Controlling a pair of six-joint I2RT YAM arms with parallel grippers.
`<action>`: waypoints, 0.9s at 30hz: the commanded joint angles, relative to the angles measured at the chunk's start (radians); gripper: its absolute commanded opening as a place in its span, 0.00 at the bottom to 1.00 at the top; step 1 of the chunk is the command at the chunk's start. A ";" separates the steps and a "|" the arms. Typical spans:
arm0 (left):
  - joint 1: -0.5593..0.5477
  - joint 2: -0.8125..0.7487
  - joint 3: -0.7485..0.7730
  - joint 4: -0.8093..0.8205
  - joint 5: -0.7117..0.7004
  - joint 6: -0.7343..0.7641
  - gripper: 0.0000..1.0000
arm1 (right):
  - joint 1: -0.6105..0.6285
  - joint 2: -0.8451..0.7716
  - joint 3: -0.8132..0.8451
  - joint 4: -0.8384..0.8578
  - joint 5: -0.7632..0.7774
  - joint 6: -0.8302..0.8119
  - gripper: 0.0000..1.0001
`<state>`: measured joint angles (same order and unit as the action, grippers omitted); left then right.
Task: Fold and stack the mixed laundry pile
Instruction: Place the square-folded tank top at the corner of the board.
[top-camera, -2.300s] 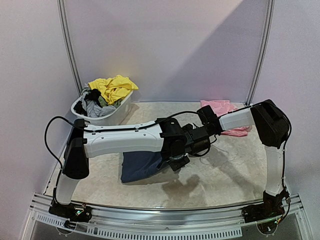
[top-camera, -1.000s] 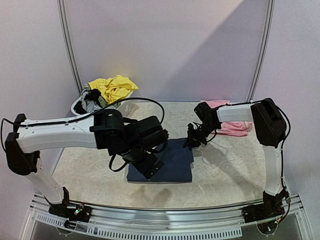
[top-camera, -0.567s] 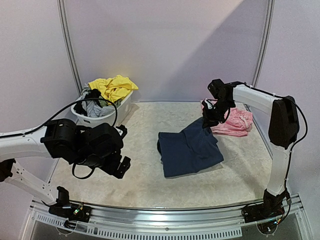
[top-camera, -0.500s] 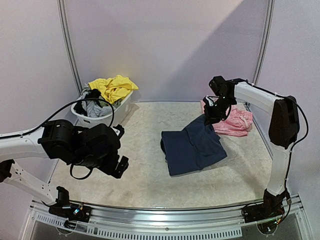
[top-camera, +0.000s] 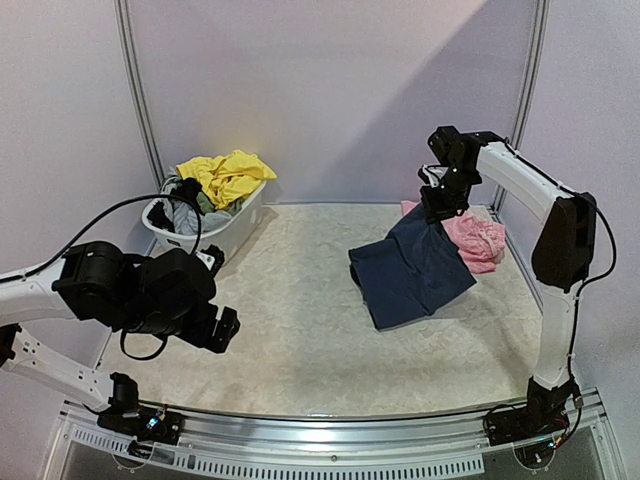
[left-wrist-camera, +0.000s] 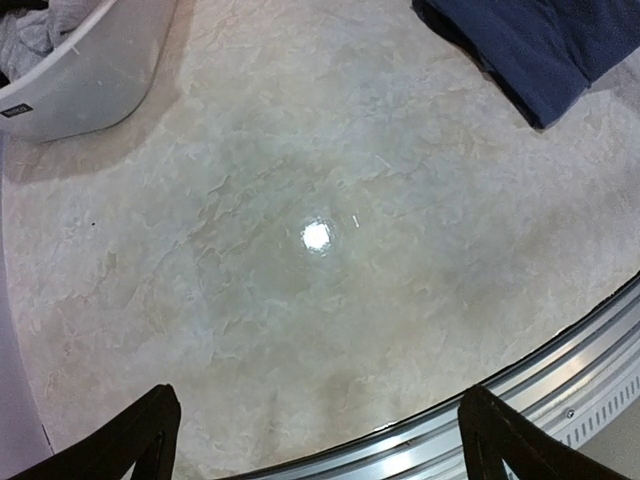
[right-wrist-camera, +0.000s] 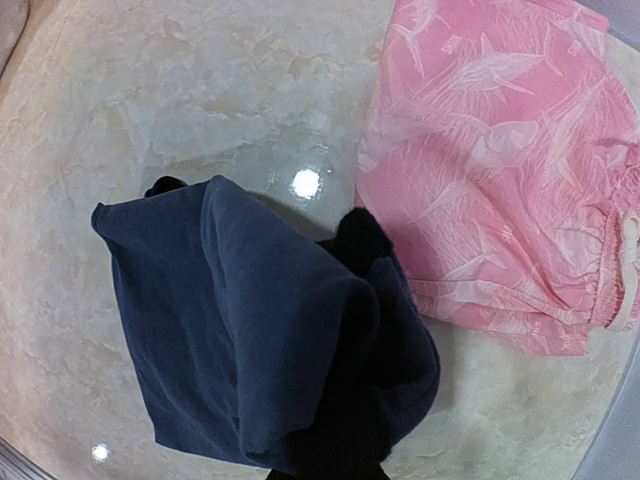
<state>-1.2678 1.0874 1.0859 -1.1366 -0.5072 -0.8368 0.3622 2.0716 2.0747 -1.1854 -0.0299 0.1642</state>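
Note:
My right gripper (top-camera: 437, 205) is shut on a folded navy garment (top-camera: 410, 272), holding its far edge up while the rest drapes down to the table. From the right wrist view the navy garment (right-wrist-camera: 240, 340) bunches around my gripper (right-wrist-camera: 360, 250), right beside the flat pale pink patterned piece (right-wrist-camera: 500, 170). The pink piece (top-camera: 478, 242) lies at the table's back right, partly behind the navy cloth. My left gripper (top-camera: 218, 330) hangs open and empty over the front left of the table. In its own view the left gripper (left-wrist-camera: 320, 450) has nothing between its black fingertips (left-wrist-camera: 150, 430).
A white tub (top-camera: 215, 232) at the back left holds yellow (top-camera: 230, 175) and grey (top-camera: 188, 217) cloth; its wall (left-wrist-camera: 95, 70) shows in the left wrist view. The metal rail (left-wrist-camera: 560, 385) runs along the table's front edge. Frame posts stand behind.
My right gripper has lifted the navy garment and carried it right and back, towards the pink piece. The left arm has let go and drawn back to the front left.

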 joint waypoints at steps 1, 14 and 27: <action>-0.002 -0.014 -0.019 -0.025 -0.015 -0.015 0.99 | -0.009 0.059 0.101 -0.046 0.095 -0.037 0.00; -0.001 0.048 0.013 -0.011 0.011 0.043 1.00 | -0.040 0.158 0.328 -0.042 0.178 -0.029 0.00; 0.026 0.132 0.043 0.005 0.044 0.110 1.00 | -0.051 0.216 0.457 0.041 0.258 0.097 0.00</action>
<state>-1.2640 1.2011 1.1011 -1.1408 -0.4816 -0.7605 0.3233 2.2673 2.4763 -1.2110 0.1818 0.1978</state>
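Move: The right hand already holds the tank top, which hangs from it back and to the left. The pink shorts, in the corner area it is being taken to, lie roughly 9 cm ahead, 9 cm to the right and 16 cm below; the board's far-right corner is about 19 cm ahead and 21 cm right, at about the same depth. From the empty left hand the pink shorts lie some 38 cm ahead, 54 cm right and 19 cm lower. The right hand carries the gripped tank top about 8 cm forward, rising some 4, towards the far-right corner. ##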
